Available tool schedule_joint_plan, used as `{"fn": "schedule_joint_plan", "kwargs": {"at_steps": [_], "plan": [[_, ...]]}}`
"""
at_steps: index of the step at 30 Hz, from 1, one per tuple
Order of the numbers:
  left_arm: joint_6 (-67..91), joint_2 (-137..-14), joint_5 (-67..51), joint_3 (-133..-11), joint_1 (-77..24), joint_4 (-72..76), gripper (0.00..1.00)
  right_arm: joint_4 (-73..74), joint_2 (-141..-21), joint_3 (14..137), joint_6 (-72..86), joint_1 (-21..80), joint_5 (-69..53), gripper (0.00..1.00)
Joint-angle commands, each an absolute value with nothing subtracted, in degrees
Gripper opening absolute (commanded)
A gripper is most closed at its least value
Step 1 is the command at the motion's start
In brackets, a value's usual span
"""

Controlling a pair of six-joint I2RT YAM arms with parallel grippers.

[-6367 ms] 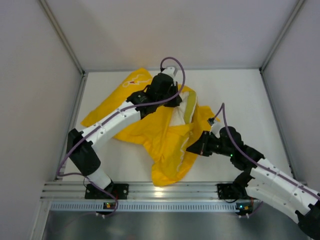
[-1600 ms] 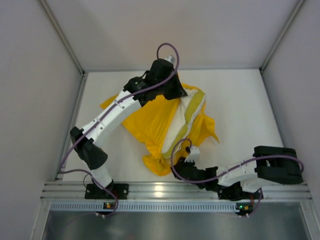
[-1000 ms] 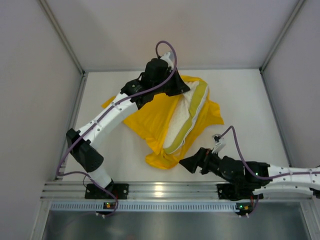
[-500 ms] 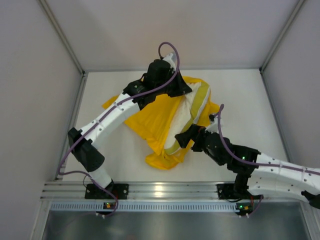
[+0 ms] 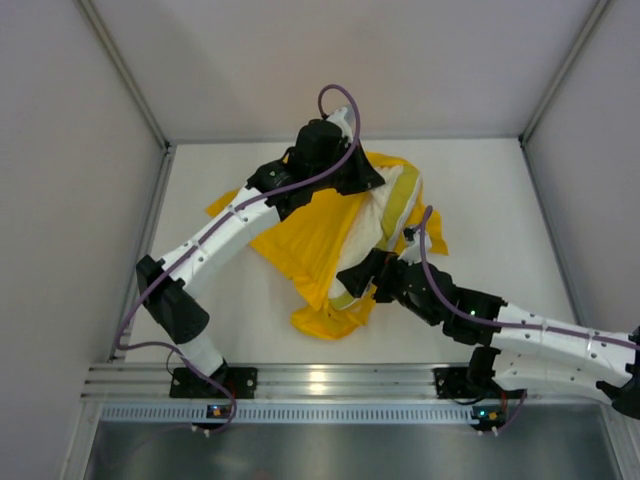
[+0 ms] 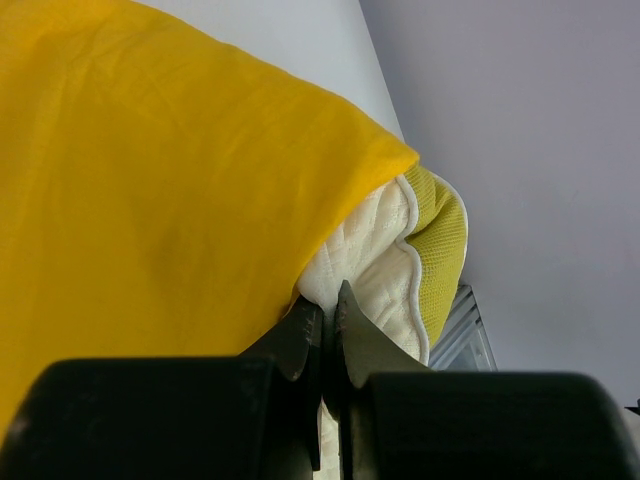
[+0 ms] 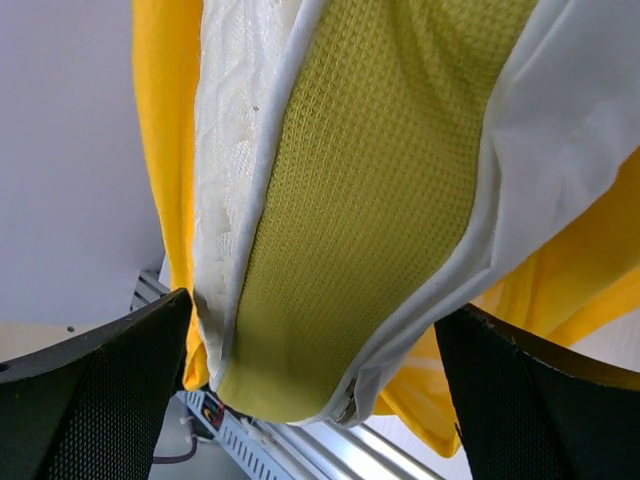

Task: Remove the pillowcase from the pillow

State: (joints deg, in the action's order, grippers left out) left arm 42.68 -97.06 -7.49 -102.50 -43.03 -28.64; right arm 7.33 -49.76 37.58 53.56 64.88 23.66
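Note:
The cream pillow [image 5: 368, 228] with its olive mesh side band [image 5: 401, 200] hangs tilted, half out of the bright yellow pillowcase [image 5: 300, 240]. My left gripper [image 5: 366, 181] is at the pillow's far upper end. In the left wrist view it [image 6: 327, 312] is shut on a fold of cream quilted pillow [image 6: 372, 262], and the pillowcase [image 6: 150, 190] drapes to its left. My right gripper [image 5: 360, 276] stands open at the pillow's lower end. In the right wrist view its fingers [image 7: 130, 390] straddle that end [image 7: 370, 200], where a zipper pull [image 7: 346, 409] shows.
The pillowcase's lower folds [image 5: 325, 320] rest on the white table [image 5: 490, 200]. An aluminium rail [image 5: 320, 381] runs along the near edge. Grey walls [image 5: 80, 200] close in the left, right and back. A purple cable [image 5: 340, 100] loops above the left wrist.
My right arm swung up from the near edge to the pillow's lower end, and its open fingers now straddle it. My left gripper kept its grip and rose a little.

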Motion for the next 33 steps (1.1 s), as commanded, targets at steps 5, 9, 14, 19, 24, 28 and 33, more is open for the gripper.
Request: {"fn": "schedule_joint_plan", "kwargs": {"at_steps": [5, 9, 14, 19, 24, 28, 33], "plan": [[42.5, -94.5, -8.8, -103.7, -43.8, -19.5, 0.0, 0.6, -52.1, 36.1, 53.4, 63.7, 23.5, 0.99], [42.5, -94.0, -8.9, -103.4, -43.9, -19.4, 0.0, -4.0, -51.8, 33.8, 53.8, 62.9, 24.2, 0.98], [42.6, -93.5, -9.3, -103.2, -44.1, -19.4, 0.0, -9.8, -52.9, 31.4, 53.4, 61.6, 23.6, 0.71], [40.0, -92.1, -8.5, -101.2, -44.2, -19.6, 0.41, -11.1, -51.6, 29.9, 51.8, 60.4, 22.8, 0.0], [34.5, -90.4, -1.5, -101.3, -44.2, -28.4, 0.99, -7.1, -47.2, 28.4, 52.4, 57.7, 21.8, 0.0], [33.0, -82.5, 9.1, -94.0, -45.3, -29.9, 0.99, -5.6, -46.1, 27.6, 52.1, 52.7, 17.1, 0.0], [36.9, -71.0, 9.3, -78.4, -45.5, -29.4, 0.95, -3.3, -43.4, 27.9, 50.9, 48.8, 14.1, 0.0]]}}
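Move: Between and just below the right hand's open fingers stands the pillow's near end with its olive band, about 2 cm ahead of the hand point, level with it sideways, and 3 cm lower. From the same hand, the case's near flap lies some 9 cm back, 6 cm left and 12 cm down; its right flap about 10 cm ahead, 15 cm right and 12 cm down. From the left hand, already pinching the pillow, that near end lies some 20 cm back, 5 cm left and 10 cm down. Sinking about 3 cm and easing 2 cm forward, the right hand shuts its fingers on the pillow's near end, then draws its pinch some 4 cm right and a little forward. Once that grip is made, the left fingers open wide and let go of the pillow; the left hand swings about 8 cm left and 3 cm back over the yellow case, turning roughly 15 degrees. ##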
